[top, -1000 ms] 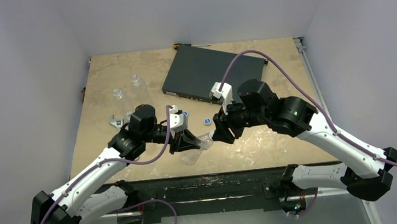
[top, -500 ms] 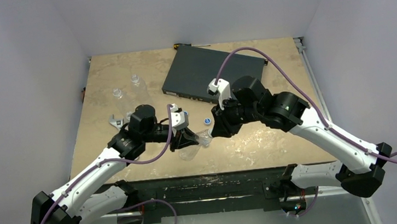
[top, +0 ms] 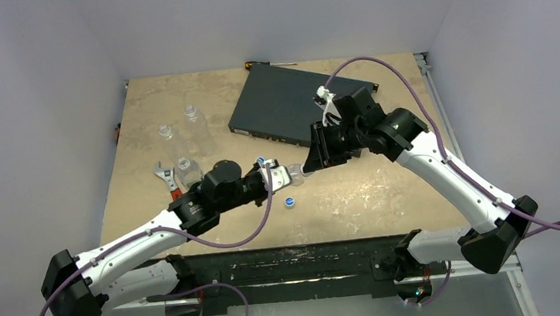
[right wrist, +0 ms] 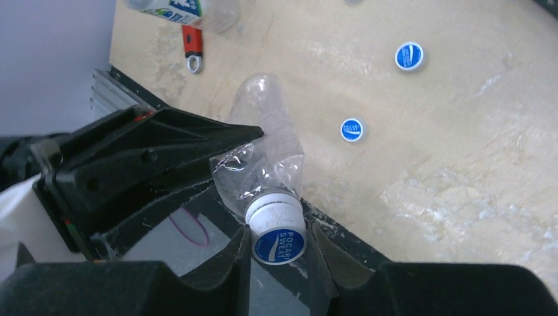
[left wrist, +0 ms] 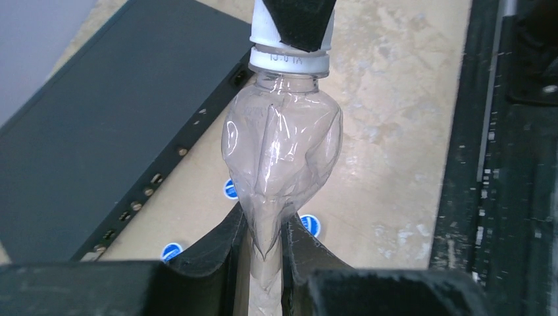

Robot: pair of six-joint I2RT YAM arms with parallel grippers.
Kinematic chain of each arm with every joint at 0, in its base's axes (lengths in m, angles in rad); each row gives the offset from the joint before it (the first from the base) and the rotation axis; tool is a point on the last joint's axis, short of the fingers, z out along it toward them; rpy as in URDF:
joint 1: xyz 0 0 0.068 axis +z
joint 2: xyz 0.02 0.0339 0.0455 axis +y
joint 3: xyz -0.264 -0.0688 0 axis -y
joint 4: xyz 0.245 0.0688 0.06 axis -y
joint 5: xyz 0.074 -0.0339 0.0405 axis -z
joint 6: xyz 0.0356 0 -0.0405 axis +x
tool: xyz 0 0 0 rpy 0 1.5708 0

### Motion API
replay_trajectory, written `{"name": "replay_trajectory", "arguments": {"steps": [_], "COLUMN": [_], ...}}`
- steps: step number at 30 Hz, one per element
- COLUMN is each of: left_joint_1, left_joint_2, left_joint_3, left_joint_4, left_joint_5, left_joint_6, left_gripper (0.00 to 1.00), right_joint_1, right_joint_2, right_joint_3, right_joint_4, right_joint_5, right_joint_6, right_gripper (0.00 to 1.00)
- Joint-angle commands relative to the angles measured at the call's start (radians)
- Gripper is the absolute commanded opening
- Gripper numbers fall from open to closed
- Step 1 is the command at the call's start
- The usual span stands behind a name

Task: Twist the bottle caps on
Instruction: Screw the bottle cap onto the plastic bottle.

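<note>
A crushed clear bottle [top: 291, 175] hangs lying sideways between my two grippers, above the table. My left gripper [left wrist: 266, 250] is shut on the bottle's [left wrist: 283, 145] squashed lower body. On the neck sits a bottle cap [right wrist: 278, 243], white-sided with a blue top, and my right gripper [right wrist: 278, 255] is shut on it. In the top view the left gripper [top: 277, 178] and right gripper [top: 308, 164] face each other. Loose caps [top: 290, 201] [top: 261, 160] lie on the table; the left wrist view shows three [left wrist: 229, 189] [left wrist: 309, 225] [left wrist: 171, 251].
A flat black box [top: 295, 106] lies at the back centre, a screwdriver [top: 260, 65] behind it. Three clear bottles [top: 166, 132] [top: 194, 120] [top: 185, 167] stand at the left. A red-handled wrench [top: 166, 177] lies beside them. The table's near edge [top: 308, 242] runs just below the arms.
Both arms have carried the bottle away from the near edge toward the table's middle. The right gripper, partly open a second ago, has shut on the cap.
</note>
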Motion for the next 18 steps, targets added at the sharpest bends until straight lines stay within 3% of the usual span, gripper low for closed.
{"name": "replay_trajectory", "arguments": {"steps": [1,6,15,18], "left_joint_1": [-0.112,-0.162,-0.238,-0.267], "left_joint_2": [0.029,0.054,0.069,0.071], "left_joint_3": [0.048,0.018,-0.074,-0.108], "left_joint_4": [0.395,0.512,0.702,0.773], "left_joint_5": [-0.288,-0.397,-0.483,-0.53], "left_joint_6": [0.162,0.251,0.409,0.475], "left_gripper": [0.0,0.0,0.0,0.0], "right_joint_1": [0.008,-0.017,-0.036,-0.036], "right_joint_2": [0.047,0.042,0.022,0.004], "right_joint_3": [-0.068,-0.211,-0.316,-0.352], "right_joint_4": [0.084,0.228,0.513,0.567], "right_joint_5": [-0.171,-0.243,-0.328,-0.294], "right_joint_6": [0.239,0.432,0.837,0.973], "right_gripper": [0.0,0.0,0.0,0.0]}}
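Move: My left hand already squeezes the bottle's body and my right already pinches its cap on the neck. The cap is some 6 cm right of my left hand and 6 cm above it; the neck is about 2 cm left of my right fingers and 2 cm below. On the table, some 18 cm below my left hand, the near loose cap is about 1 cm back and 2 cm right, and the middle loose cap 7 cm ahead and 4 cm right. I keep twisting the cap on: with both grips held, my right hand rolls clockwise, seen onto the cap's top, while my left counter-turns the bottle, some 60 degrees between them. Together I carry bottle and cap about 4 cm forward and 3 to 4 cm down, drifting a little left, sinking first and easing slightly up at the end. ##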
